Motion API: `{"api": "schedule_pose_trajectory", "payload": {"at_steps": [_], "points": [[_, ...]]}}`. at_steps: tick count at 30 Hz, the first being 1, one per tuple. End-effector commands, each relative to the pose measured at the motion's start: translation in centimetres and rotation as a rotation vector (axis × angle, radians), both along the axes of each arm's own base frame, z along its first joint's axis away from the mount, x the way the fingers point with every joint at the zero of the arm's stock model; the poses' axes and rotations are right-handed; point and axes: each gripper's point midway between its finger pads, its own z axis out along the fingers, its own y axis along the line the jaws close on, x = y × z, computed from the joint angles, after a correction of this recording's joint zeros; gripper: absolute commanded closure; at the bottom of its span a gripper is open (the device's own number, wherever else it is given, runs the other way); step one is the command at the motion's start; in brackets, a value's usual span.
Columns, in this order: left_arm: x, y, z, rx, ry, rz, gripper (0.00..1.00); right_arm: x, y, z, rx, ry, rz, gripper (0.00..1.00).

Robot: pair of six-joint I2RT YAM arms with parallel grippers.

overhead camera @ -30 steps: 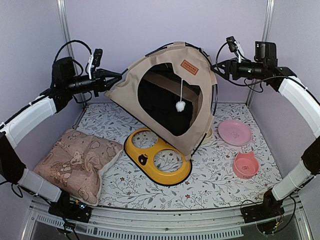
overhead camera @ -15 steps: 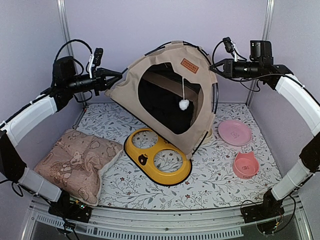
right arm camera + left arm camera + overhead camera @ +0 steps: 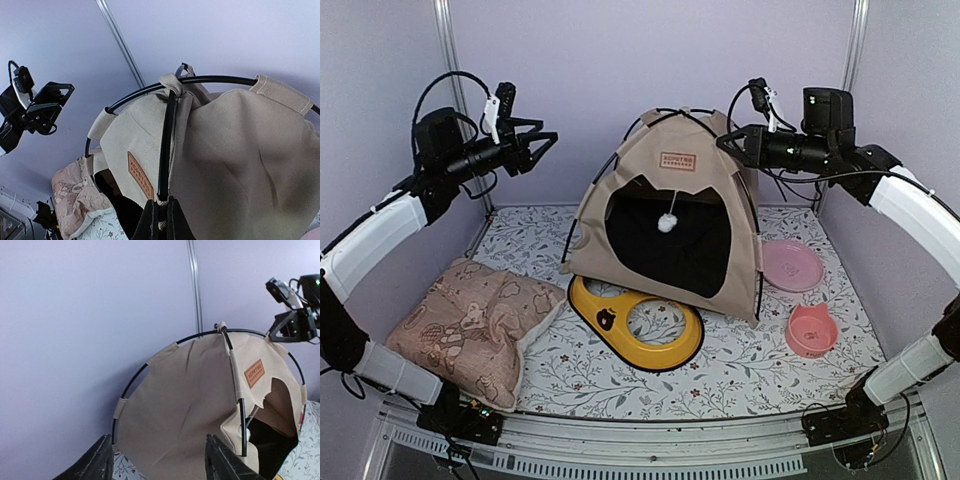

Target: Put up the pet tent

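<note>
The tan pet tent (image 3: 665,235) stands upright on the floral mat, its dark doorway facing the front. A brown label (image 3: 678,160) and a white pompom (image 3: 667,222) hang over the doorway. My right gripper (image 3: 724,140) is shut on the fabric sleeve of a black pole high on the tent's right side. In the right wrist view its fingers (image 3: 161,202) pinch that sleeve on the tent (image 3: 240,150). My left gripper (image 3: 546,141) hangs open in the air up and to the left of the tent, touching nothing. Between its spread fingers (image 3: 159,460) I see the tent's side (image 3: 190,405) at a distance.
A yellow double-bowl tray (image 3: 650,335) lies in front, and the tent's front edge overlaps its back rim. A pinkish cushion (image 3: 470,325) lies at the left front. A pink plate (image 3: 790,265) and a pink cat-shaped bowl (image 3: 812,330) sit at the right. The wall is close behind.
The tent swung from a leftward tilt to standing upright. My left gripper opened, let go of its left edge and drew back. My right gripper closed on the pole sleeve.
</note>
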Motion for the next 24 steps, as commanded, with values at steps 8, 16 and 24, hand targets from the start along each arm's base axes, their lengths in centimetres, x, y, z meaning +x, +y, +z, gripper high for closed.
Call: {"api": "schedule_pose_trajectory", "payload": {"at_steps": [8, 16, 24], "points": [[-4.5, -1.1, 5.0, -0.138, -0.070, 0.141, 0.35, -0.1, -2.1, 7.6, 0.237, -0.217, -0.288, 1.00], [-10.4, -8.6, 0.6, -0.152, 0.082, 0.003, 0.39, -0.5, -0.5, 8.6, 0.317, -0.254, -0.389, 1.00], [-16.0, -16.9, -6.4, -0.064, 0.230, -0.090, 0.43, 0.3, 2.2, 7.3, 0.324, -0.235, -0.587, 1.00]]}}
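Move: The pet tent hangs from my right hand by a pole near its top. Its middle is about 23 cm right of my open left hand, 4 cm ahead and 20 below. From that hand, its front right leg end is roughly 44 cm right, 10 back and 38 down, and the yellow tray 17 back, 17 right and 41 down. From my right hand, the tent's middle is some 6 cm ahead, 11 left and 20 below. I arc my left hand up about 5 cm, then sweep it back and right, some 15 cm each, while sinking to end a little lower, across the tent's front towards its front right leg, fingers still open. My right hand keeps its pinch on the pole, rises about 5 cm, then eases left and slightly down, turning the tent clockwise some 25 degrees as it tilts. ##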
